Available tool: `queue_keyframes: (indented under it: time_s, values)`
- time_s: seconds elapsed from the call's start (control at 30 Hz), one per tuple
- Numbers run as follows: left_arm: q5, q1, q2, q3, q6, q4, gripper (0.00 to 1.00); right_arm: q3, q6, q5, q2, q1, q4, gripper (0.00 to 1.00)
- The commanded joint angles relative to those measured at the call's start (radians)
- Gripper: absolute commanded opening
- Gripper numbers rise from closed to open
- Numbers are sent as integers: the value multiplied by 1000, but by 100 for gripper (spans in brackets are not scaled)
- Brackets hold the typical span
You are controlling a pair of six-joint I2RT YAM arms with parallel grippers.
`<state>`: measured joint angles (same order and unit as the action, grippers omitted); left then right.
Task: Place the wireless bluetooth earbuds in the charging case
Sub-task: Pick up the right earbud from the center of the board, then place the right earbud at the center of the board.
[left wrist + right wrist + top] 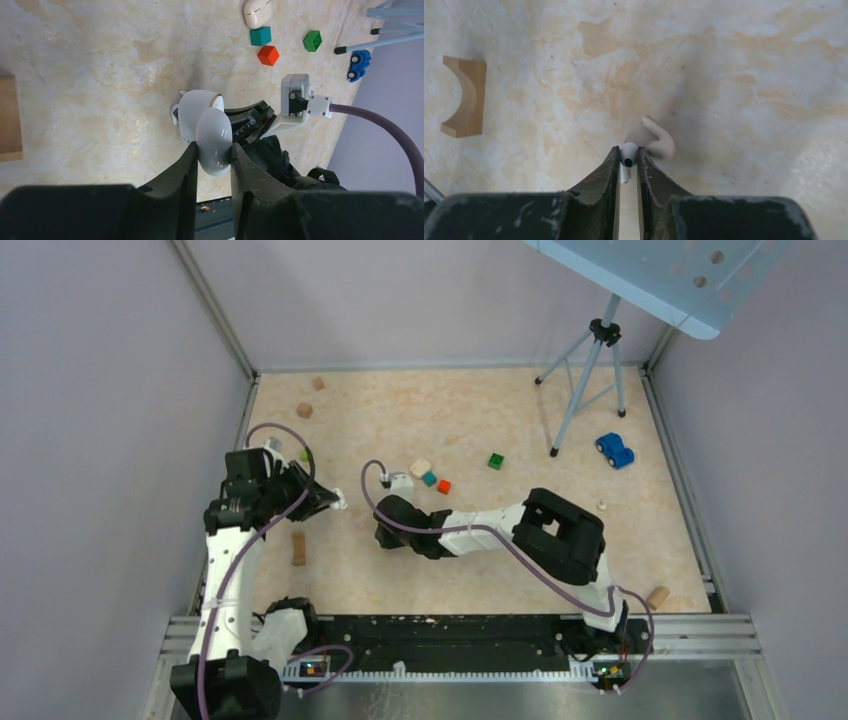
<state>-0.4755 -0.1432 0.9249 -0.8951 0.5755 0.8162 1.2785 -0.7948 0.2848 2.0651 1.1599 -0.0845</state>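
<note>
My left gripper (214, 146) is shut on the charging case (200, 107), a glossy white hinged case held above the table with its lid swung open. A small white piece (174, 113) shows at the case's left edge; I cannot tell what it is. In the right wrist view one white earbud (628, 150) sits down at the table surface, its stem toward the camera. My right gripper (628, 156) is shut on the earbud's head. A blurred beige curved shape (660, 141) lies just right of the fingertips. From above, the right gripper (383, 537) is a little right of the left gripper (328, 502).
A cream rounded-square object (257, 12) lies beside a teal cube (260, 36), a red cube (268, 55) and a green cube (312, 40). A blue toy car (615, 450) and a tripod (590, 380) stand far right. A wooden arch block (464, 95) lies left.
</note>
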Motion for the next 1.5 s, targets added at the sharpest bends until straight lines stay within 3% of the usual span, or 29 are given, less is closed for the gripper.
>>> queue_keyframes:
  time_s: [0.0, 0.13, 0.3, 0.37, 0.5, 0.6, 0.73, 0.93, 1.47]
  values:
    - [-18, -6, -23, 12, -10, -29, 6, -75, 8, 49, -151, -7, 21, 0]
    - [-51, -5, -19, 28, -17, -48, 6, -168, 5, 106, -294, -10, 45, 0]
    - [-262, 34, 9, 130, -53, -181, 6, -401, -29, 169, -541, -47, 9, 0]
    - [-358, 104, 55, 169, -56, -233, 6, -506, 19, 185, -661, -54, -86, 0]
    - [-385, 313, 140, 193, -20, -348, 5, -574, 143, 180, -827, -54, -204, 0]
    - [-455, 365, 166, 220, 29, -480, 5, -590, 217, 174, -887, -52, -276, 0]
    - [-535, 376, 205, 220, 59, -536, 6, -609, 296, 139, -926, -44, -395, 0]
    - [-596, 376, 177, 283, 273, -717, 6, -630, 369, 148, -917, -4, -575, 0]
    - [-602, 372, 183, 227, 292, -644, 6, -694, 525, 196, -772, 70, -813, 0]
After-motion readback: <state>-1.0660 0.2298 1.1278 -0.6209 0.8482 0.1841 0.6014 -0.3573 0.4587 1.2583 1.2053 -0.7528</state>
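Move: The open charging case in the left gripper hangs about 6 cm left of the right hand, roughly 1 cm ahead and some 16 cm above; from the left hand, the earbud already pinched in the right fingers is 6 cm right, about 1 cm back and 16 cm below. Near board level from the right hand, the wooden arch lies 21 cm left and 1 back, the beige mouse 21 ahead and 8 right, and the teal cube 18 ahead and 11 right. Upward and to its right, the right hand lifts the pinched earbud off the board, rising about 24 cm before sinking a little and easing back left, its fingertips tilting upward. The left hand swings the case right some 15 cm and back 5, dipping partway, while it turns clockwise and rolls its left side down. Both grips hold as earbud and case close in. ##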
